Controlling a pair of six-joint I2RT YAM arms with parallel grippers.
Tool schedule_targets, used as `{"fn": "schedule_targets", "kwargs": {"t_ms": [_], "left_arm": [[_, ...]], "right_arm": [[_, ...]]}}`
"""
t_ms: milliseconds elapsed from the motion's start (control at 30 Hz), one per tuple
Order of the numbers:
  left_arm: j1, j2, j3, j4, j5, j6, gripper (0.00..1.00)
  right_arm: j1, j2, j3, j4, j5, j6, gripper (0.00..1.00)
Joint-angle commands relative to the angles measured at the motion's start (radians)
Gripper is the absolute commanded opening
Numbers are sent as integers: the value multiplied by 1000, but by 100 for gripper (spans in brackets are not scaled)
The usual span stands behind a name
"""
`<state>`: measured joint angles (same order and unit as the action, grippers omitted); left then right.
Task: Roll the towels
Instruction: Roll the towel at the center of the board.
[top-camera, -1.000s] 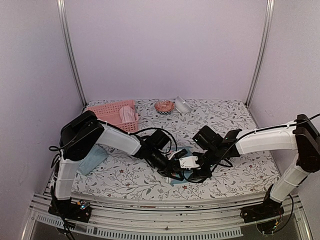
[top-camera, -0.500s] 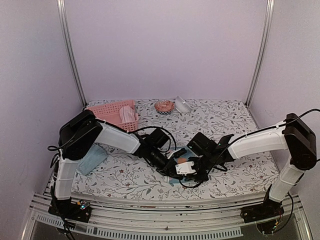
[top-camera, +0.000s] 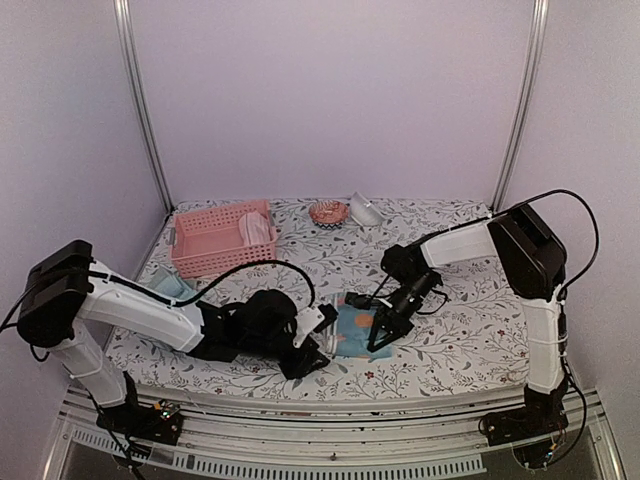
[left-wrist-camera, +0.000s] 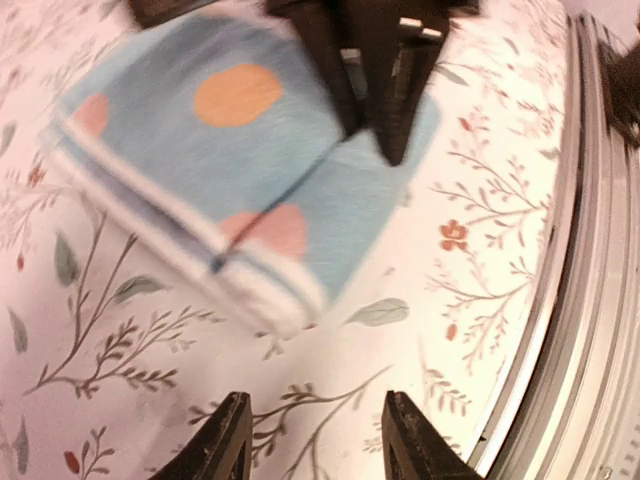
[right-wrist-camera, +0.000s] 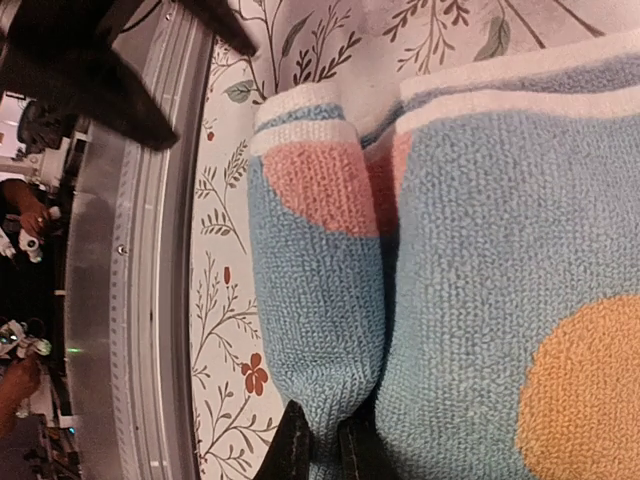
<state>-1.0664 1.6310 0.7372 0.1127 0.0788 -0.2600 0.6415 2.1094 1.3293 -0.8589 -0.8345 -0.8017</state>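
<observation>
The light blue towel (top-camera: 351, 333) with orange and pink spots lies partly rolled on the flowered table near the front edge. My right gripper (top-camera: 378, 337) is shut on a fold at its edge; the right wrist view shows the fingers (right-wrist-camera: 296, 452) pinching the blue cloth (right-wrist-camera: 470, 230). My left gripper (top-camera: 320, 345) stands open just left of the towel, clear of it; its wrist view shows the towel (left-wrist-camera: 230, 160) ahead of the empty jaws (left-wrist-camera: 318, 440). A pink towel (top-camera: 257, 228) sits in the pink basket (top-camera: 205, 240). A pale teal towel (top-camera: 170, 287) lies at the left.
A small orange bowl (top-camera: 328, 212) and a white object (top-camera: 365, 210) stand at the back. The metal front rail (top-camera: 330, 415) runs close below the towel. The right gripper's black body (left-wrist-camera: 385, 70) lies across the towel's far side in the left wrist view.
My left gripper let go of the towel, opened and drew back to the left and up. My right gripper shut on the towel's edge, and its arm swung further back.
</observation>
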Motion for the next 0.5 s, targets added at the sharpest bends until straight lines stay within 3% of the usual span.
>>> {"fn": "schedule_targets", "kwargs": {"t_ms": [0,167,467], "left_arm": [[-145,35,24,147,-239,329,48],[-203,203,188,89,-360,597,50],[-209,417,356,45,-456,793,45]], "right_arm": [[-37,138,95,-227,-98,-46,4],[-47,199,127,-239,-68,-30,4],[-49,209,127,-245,-72,-26,4]]}}
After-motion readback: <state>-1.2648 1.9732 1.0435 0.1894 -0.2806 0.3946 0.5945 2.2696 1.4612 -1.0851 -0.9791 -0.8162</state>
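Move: The blue towel's middle lies about 9 cm to the left gripper's right, 5 cm ahead and 4 cm below; its near fold is nearer, only about 2 cm ahead and 9 cm to the right. The right fingertips that pinch this fold are some 11 cm to the left gripper's right and 2 cm ahead, 3 cm lower. From the right hand, the towel's middle is about 3 cm ahead and 2 cm left. Bring the left gripper about 9 cm to the right, swinging back a little and then forward again, sinking near the end to come over the towel's near fold beside the right fingers. Turn its wrist some 45 degrees, so the fingers swing to point more forward, and keep them half open. Hold the fold pinched in place with the right, curling its fingertips about 15 degrees back towards the base. ##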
